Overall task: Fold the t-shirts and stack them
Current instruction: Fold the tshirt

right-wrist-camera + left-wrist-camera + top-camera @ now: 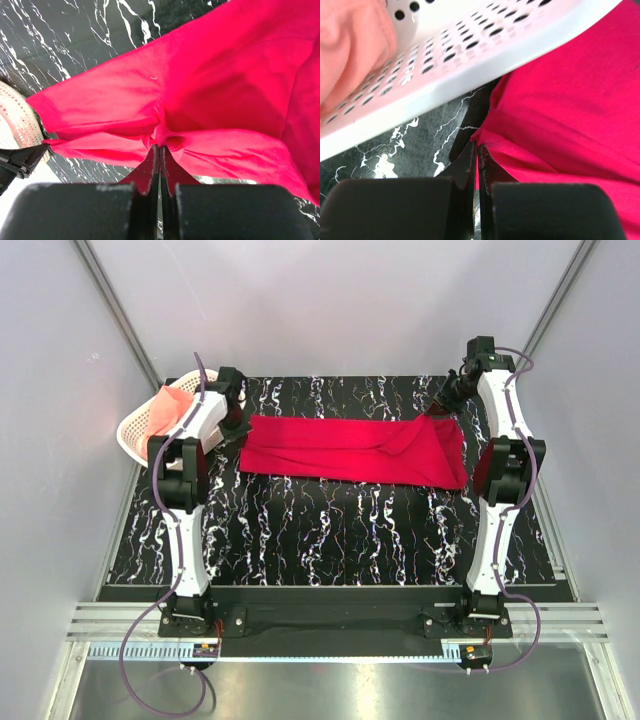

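The crimson red t-shirt (350, 450) lies stretched as a long band across the far part of the black marbled table. My left gripper (236, 408) is shut on its left corner; in the left wrist view (476, 150) red cloth (570, 100) shows between the closed jaws. My right gripper (447, 400) is shut on the shirt's far right edge and lifts it a little; in the right wrist view (160, 148) the cloth (200, 90) bunches at the fingertips. The salmon-pink t-shirt (160, 412) lies in the white basket, also in the left wrist view (350, 45).
The white lattice basket (135, 435) stands at the table's far left edge, close beside my left gripper; its rim crosses the upper left of the left wrist view (470, 55). Pale walls enclose the table (330, 530) on three sides.
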Robot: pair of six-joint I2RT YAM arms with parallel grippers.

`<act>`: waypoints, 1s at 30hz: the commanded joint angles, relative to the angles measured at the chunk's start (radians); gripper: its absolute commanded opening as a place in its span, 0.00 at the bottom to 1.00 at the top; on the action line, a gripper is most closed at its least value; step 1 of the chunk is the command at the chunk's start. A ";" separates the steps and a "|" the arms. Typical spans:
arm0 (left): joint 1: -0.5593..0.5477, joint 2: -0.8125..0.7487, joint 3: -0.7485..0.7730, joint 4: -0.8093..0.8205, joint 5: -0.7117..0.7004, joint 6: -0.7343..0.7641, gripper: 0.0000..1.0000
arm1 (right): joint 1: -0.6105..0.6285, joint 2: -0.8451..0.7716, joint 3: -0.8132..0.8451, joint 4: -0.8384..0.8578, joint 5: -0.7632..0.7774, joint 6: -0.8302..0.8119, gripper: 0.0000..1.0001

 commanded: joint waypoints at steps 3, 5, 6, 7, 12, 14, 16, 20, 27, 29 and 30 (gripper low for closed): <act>0.006 0.031 0.065 0.000 0.014 0.023 0.00 | -0.007 0.025 0.068 0.014 -0.022 0.017 0.00; 0.006 0.039 0.073 -0.005 0.014 0.025 0.00 | -0.010 0.032 0.074 0.016 -0.026 0.023 0.00; 0.008 0.042 0.077 -0.006 0.013 0.026 0.00 | -0.010 0.034 0.076 0.017 -0.023 0.023 0.00; 0.008 0.045 0.079 -0.008 0.013 0.028 0.00 | -0.012 0.035 0.076 0.019 -0.023 0.024 0.00; 0.011 0.053 0.077 -0.005 -0.007 0.032 0.03 | -0.019 0.035 0.071 0.028 -0.022 0.027 0.00; 0.014 0.056 0.079 0.000 -0.009 0.038 0.03 | -0.021 0.037 0.074 0.031 -0.023 0.029 0.00; 0.017 0.061 0.093 0.000 -0.010 0.041 0.03 | -0.027 0.037 0.076 0.035 -0.022 0.032 0.00; 0.020 0.067 0.113 -0.006 -0.010 0.043 0.03 | -0.032 0.034 0.082 0.032 -0.022 0.030 0.00; 0.022 0.081 0.120 -0.005 0.003 0.035 0.11 | -0.036 0.048 0.065 0.054 -0.038 0.049 0.00; 0.022 0.087 0.130 -0.006 0.010 0.032 0.20 | -0.036 0.058 0.068 0.055 -0.040 0.050 0.00; 0.022 0.088 0.136 -0.008 0.011 0.032 0.29 | -0.036 0.068 0.068 0.063 -0.039 0.049 0.00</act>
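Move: The left hand pinches the left end of the red t-shirt's folded-up edge. The shirt's far-left corner lies about 6 cm ahead of it, 1 cm to its right and 4 cm below. The basket's middle is some 18 cm to its left and 4 cm farther out, with the coral t-shirt inside it, about 20 cm left and 4 cm out. The right hand holds the cloth raised; the red t-shirt's far-right corner lies roughly 3 cm ahead, 8 cm right and 12 cm below. Cloth stays pinched in the right fingers as that hand eases about 1.5 cm forward and 1.5 cm to the right, sinking slightly towards the shirt's far-right corner. The left hand, close beside the basket rim, dips, rises a little and dips again, ending about 1.5 cm lower and 1 cm forward, and its fingers start to part on the cloth at the end. ##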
